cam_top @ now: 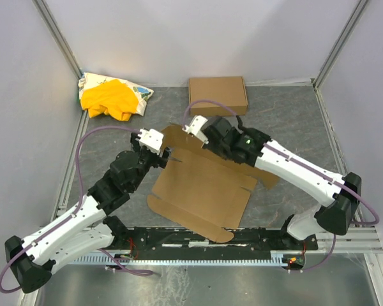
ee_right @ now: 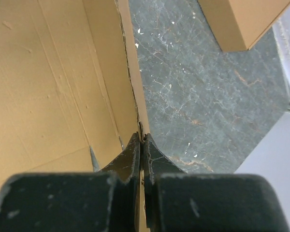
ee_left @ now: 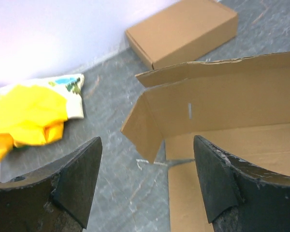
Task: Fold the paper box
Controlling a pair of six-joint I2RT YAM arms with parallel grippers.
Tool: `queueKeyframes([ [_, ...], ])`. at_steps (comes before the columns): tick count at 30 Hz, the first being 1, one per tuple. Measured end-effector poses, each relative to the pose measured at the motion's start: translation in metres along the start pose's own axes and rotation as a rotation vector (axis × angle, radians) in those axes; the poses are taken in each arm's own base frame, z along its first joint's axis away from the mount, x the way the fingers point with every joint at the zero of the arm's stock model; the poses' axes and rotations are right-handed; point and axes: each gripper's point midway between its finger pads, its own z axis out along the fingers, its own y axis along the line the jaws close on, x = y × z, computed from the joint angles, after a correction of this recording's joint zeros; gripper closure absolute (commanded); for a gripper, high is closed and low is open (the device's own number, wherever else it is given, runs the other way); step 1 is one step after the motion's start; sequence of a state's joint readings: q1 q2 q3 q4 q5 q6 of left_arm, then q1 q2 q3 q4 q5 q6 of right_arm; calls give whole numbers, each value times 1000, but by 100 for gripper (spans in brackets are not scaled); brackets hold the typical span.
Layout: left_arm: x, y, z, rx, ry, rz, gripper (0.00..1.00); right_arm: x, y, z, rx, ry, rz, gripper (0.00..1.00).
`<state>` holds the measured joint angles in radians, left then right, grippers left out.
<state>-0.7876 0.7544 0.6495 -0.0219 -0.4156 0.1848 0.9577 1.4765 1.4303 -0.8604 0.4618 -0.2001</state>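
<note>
The paper box [cam_top: 204, 188] lies unfolded as a wide brown sheet in the middle of the table, with its far panel raised upright. My right gripper [cam_top: 203, 135] is shut on the top edge of that raised panel; the right wrist view shows the fingers pinching the cardboard wall [ee_right: 128, 72] at the gripper [ee_right: 141, 138]. My left gripper [cam_top: 165, 155] hangs open at the box's left far corner. In the left wrist view, the gripper [ee_left: 147, 140] frames the folded side flap [ee_left: 142, 123] and holds nothing. The raised panel [ee_left: 232, 96] fills the right of that view.
A second, closed brown carton [cam_top: 217, 94] [ee_left: 183, 29] [ee_right: 246, 19] lies at the back of the table. A yellow cloth bundle [cam_top: 112, 99] [ee_left: 29, 116] sits in the back left corner. White walls enclose the grey table [cam_top: 293, 121] on three sides.
</note>
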Motion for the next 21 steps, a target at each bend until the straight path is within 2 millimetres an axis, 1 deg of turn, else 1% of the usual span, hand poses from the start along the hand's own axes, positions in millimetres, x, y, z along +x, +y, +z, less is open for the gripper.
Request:
queueKeyframes([
  [2, -16, -1, 2, 22, -41, 42, 17, -1, -9, -2, -47, 0, 27, 99],
  [6, -36, -6, 4, 72, -82, 101, 17, -6, -19, -12, -135, -12, 29, 98],
  [11, -65, -16, 5, 151, -143, 151, 17, -31, -32, -29, -247, -68, 9, 99],
  [13, -75, -17, 3, 172, -170, 170, 17, -38, -34, -32, -279, -87, 4, 99],
  [17, -83, -18, 2, 194, -182, 229, 17, -36, -29, -33, -339, -77, -3, 99],
  [21, -87, -20, 2, 229, -162, 315, 17, -27, -20, -27, -379, -28, -11, 98],
])
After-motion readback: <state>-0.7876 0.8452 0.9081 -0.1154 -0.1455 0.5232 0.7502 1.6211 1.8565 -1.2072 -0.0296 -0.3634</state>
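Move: The right hand already pinches the top edge of the paper box's raised far wall; the base panel's middle lies about 13 cm back, 9 cm left and 21 cm below. From the open left hand, the wall's left corner flap is some 5 cm ahead, 6 cm right and 8 cm below. The closed carton is about 21 cm ahead, 4 cm left and 19 cm below the right hand. The left, still open, rises about 8 cm and drifts right; the right, keeping its pinch, lifts, then sinks slightly. ##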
